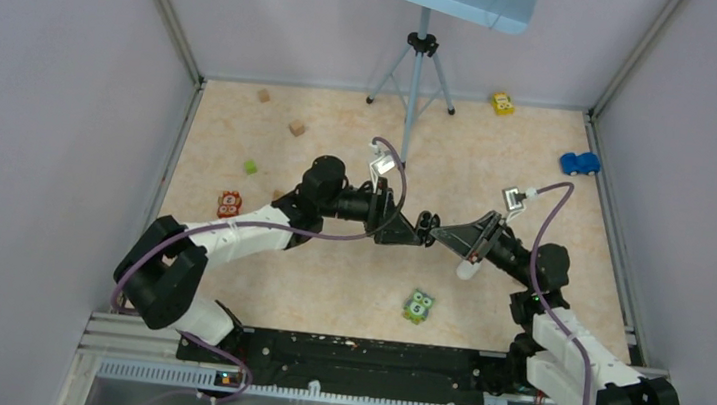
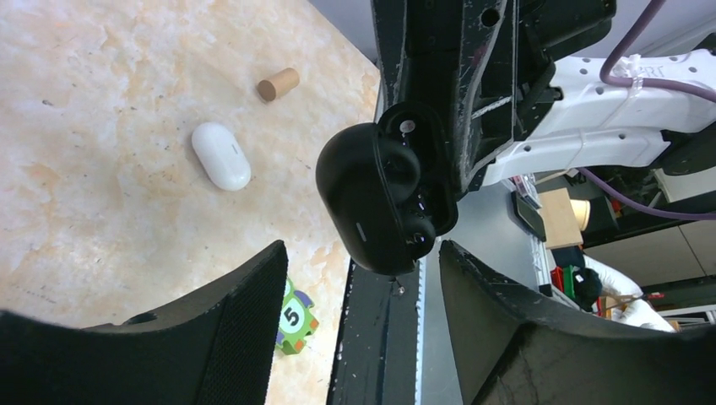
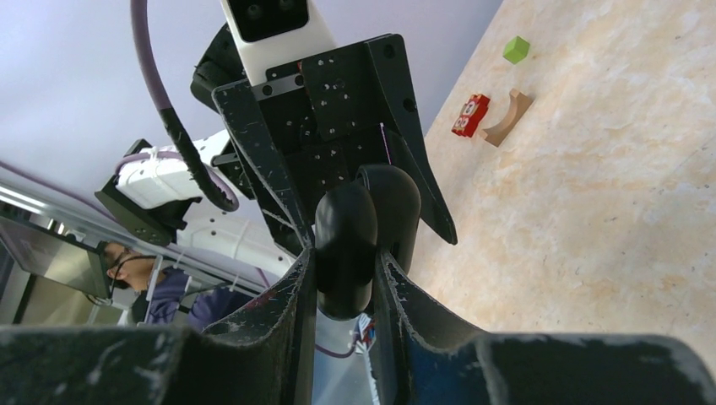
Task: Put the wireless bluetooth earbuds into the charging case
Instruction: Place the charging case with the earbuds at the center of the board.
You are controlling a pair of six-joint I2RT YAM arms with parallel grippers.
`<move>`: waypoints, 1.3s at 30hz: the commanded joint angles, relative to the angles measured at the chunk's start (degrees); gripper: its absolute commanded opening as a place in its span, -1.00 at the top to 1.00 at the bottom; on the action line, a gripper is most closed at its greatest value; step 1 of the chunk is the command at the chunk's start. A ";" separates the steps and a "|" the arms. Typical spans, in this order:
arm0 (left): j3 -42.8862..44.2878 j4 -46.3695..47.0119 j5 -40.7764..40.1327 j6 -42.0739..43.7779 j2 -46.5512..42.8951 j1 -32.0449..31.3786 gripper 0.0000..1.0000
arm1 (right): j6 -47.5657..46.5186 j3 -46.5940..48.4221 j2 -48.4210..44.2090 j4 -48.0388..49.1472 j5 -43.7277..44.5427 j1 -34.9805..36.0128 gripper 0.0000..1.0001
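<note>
A black charging case [image 2: 380,194] hangs in the air with its lid swung open, and my right gripper [image 3: 344,270] is shut on its body [image 3: 346,245]. Dark rounded shapes lie in its wells; whether they are black earbuds I cannot tell. My left gripper [image 2: 359,278] is open just in front of the case, with nothing between its fingers [image 2: 228,329]. In the top view both grippers meet at mid-table around the case [image 1: 426,222]. A closed white case [image 2: 221,155] lies on the table under the right arm [image 1: 468,270]. No white earbuds show.
A green owl tile [image 1: 418,306] lies near the front. A red block [image 1: 229,204], a green cube [image 1: 251,166] and wooden cubes [image 1: 297,128] are at the left. A tripod [image 1: 416,68], a yellow block [image 1: 503,103] and a blue car [image 1: 580,163] stand at the back.
</note>
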 commanded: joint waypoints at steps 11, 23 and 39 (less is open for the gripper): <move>0.38 5.34 -1.85 -2.39 0.30 -1.10 -0.20 | 1.82 3.19 -1.89 5.06 -1.36 0.58 1.00; 1.03 4.99 -6.30 -4.00 -1.06 -1.14 -0.16 | 1.70 2.10 -2.25 4.99 -1.80 1.24 1.00; 0.97 10.41 -5.94 -10.58 -0.11 -1.15 0.26 | 1.88 1.32 -3.06 5.04 -1.67 1.74 1.00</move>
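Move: The open black charging case is in the right hand's fingers, its middle about 2 cm left and 1 cm ahead of that hand's point. From the left hand, the case lies about 2 cm to the right and 1 cm ahead, just above. On the board some 20 cm below, a white case is roughly 14 cm right and 2 cm ahead of the left hand, and a green owl block about 2 cm right and 7 cm back. The left fingers narrow from wide open to under half open around the near end of the case, their tips coming up against its two sides, while that hand rises about 2 cm and eases 1 cm right, tipping some 5 degrees. The right hand keeps its pinch on the case and lifts it about 1 cm, hardly turning. ##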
